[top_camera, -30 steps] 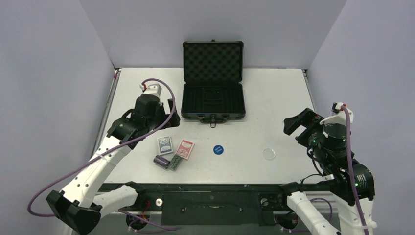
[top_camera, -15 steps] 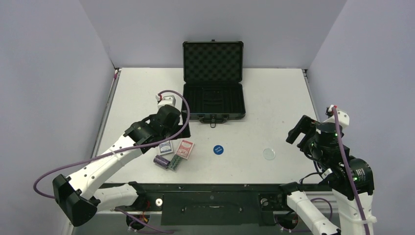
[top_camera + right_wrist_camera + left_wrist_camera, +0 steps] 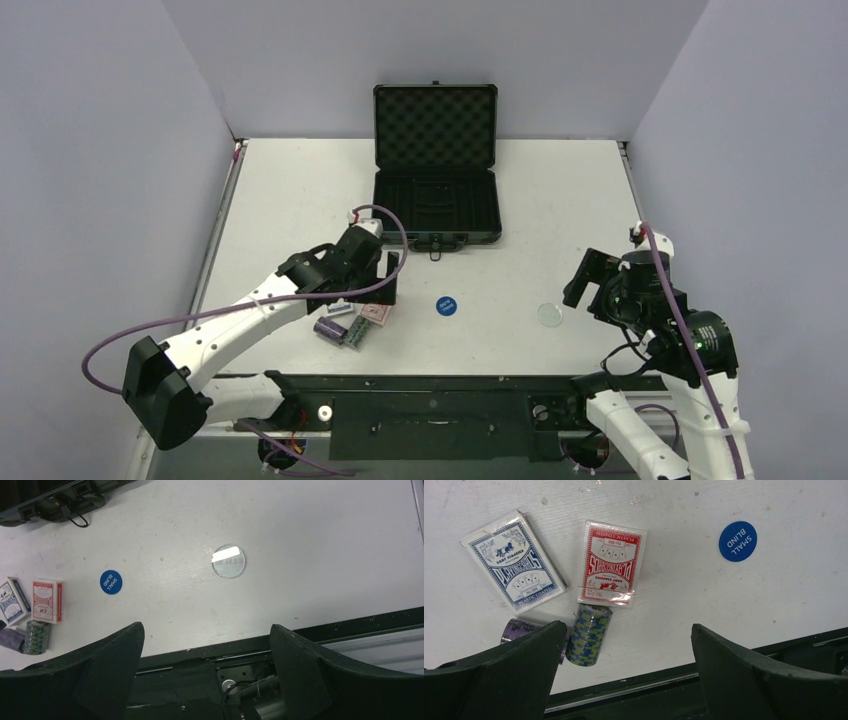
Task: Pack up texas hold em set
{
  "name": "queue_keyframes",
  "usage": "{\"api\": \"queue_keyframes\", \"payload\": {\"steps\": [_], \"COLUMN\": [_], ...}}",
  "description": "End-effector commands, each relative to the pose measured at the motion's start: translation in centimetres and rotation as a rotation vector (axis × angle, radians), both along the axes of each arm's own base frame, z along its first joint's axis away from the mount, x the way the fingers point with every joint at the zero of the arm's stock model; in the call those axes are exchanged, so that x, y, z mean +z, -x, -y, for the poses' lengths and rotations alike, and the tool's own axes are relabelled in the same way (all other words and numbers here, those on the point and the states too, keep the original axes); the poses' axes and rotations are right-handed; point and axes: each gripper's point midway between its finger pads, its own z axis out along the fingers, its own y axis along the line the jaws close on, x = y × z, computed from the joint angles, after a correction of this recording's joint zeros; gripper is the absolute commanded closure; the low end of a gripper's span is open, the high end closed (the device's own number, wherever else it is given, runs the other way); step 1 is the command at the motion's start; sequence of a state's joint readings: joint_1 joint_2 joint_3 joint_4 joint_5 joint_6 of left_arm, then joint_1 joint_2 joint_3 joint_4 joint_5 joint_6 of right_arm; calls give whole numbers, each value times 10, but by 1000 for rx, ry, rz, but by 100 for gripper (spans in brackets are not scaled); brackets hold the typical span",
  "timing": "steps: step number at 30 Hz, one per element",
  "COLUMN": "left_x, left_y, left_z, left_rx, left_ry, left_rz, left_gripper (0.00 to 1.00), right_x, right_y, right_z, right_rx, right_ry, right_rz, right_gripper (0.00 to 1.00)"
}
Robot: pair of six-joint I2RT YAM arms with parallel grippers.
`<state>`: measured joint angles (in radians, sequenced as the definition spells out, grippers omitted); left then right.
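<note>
The black case (image 3: 435, 200) stands open at the back of the table, its foam-lined lid upright. In the left wrist view, a blue card deck (image 3: 513, 568) and a red card deck (image 3: 611, 562) lie side by side. Below them lie a green-and-blue chip stack (image 3: 589, 635) and a purple chip stack (image 3: 519, 629) on their sides. My left gripper (image 3: 628, 627) hovers open above them, holding nothing. A blue disc (image 3: 446, 305) lies mid-table. A clear disc (image 3: 228, 561) lies right of it. My right gripper (image 3: 206, 627) is open and empty, near that clear disc.
The table's black front rail (image 3: 430, 382) runs just below the chips and discs. The case's handle (image 3: 435, 247) points toward the arms. Grey walls enclose the table (image 3: 290, 190) on three sides.
My left arm has swung right and toward the front, from beside the case to over the decks. My right gripper has moved left toward the clear disc.
</note>
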<state>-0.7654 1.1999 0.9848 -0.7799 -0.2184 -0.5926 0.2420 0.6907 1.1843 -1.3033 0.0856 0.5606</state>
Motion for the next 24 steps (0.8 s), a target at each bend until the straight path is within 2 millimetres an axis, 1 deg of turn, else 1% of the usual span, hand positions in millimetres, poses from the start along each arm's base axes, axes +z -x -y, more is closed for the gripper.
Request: {"api": "queue_keyframes", "payload": {"steps": [1,7,11,14,15,18,24], "left_x": [-5,-24,-50,-60,-66,-72,-94], "left_y": [-1,-7,-12,-20,-24,-32,-36], "left_z": [16,19,18,17,14,14,11], "left_rx": [-87,-134,-134,-119,-107,-105,-120], "left_ry": [34,-11,-62,-70,-75,-71,-105], "left_rz": [3,-36,-106,-137,-150,-162,-197], "left_gripper": [4,4,4,4,4,4,2], "right_x": [-3,-10,-17,-19,-19,-19,-24], "right_y": [5,14,20,24,24,24,22], "right_z": [-2,5,7,8,7,7,5], "right_rx": [41,26,27,25,26,27,33], "right_ry": [6,33,36,36,35,30,31], "right_rz": [-6,-22,-39,-42,-42,-35,-46], "right_gripper": [9,8,8,8,8,8,8]}}
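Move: The red card deck is about 3 cm ahead of my left hand, roughly 1 cm to its right and some 13 cm below. The blue card deck lies 10 cm to the left of the red one and 2 cm farther out. The green chip roll is about 7 cm nearer me and 5 cm left of the red deck, and the small blind button is 16 cm to its right. From my right hand the red deck lies some 41 cm left, 10 cm ahead and 24 cm below. I sink my left hand nearly straight down, about 10 cm, onto the red deck, tipping the wrist some 15 degrees so the wide-open fingers point more steeply down, one on either side of the deck; no touch can be seen yet. My empty right hand eases back and down, 2 cm or so each way, staying open. ##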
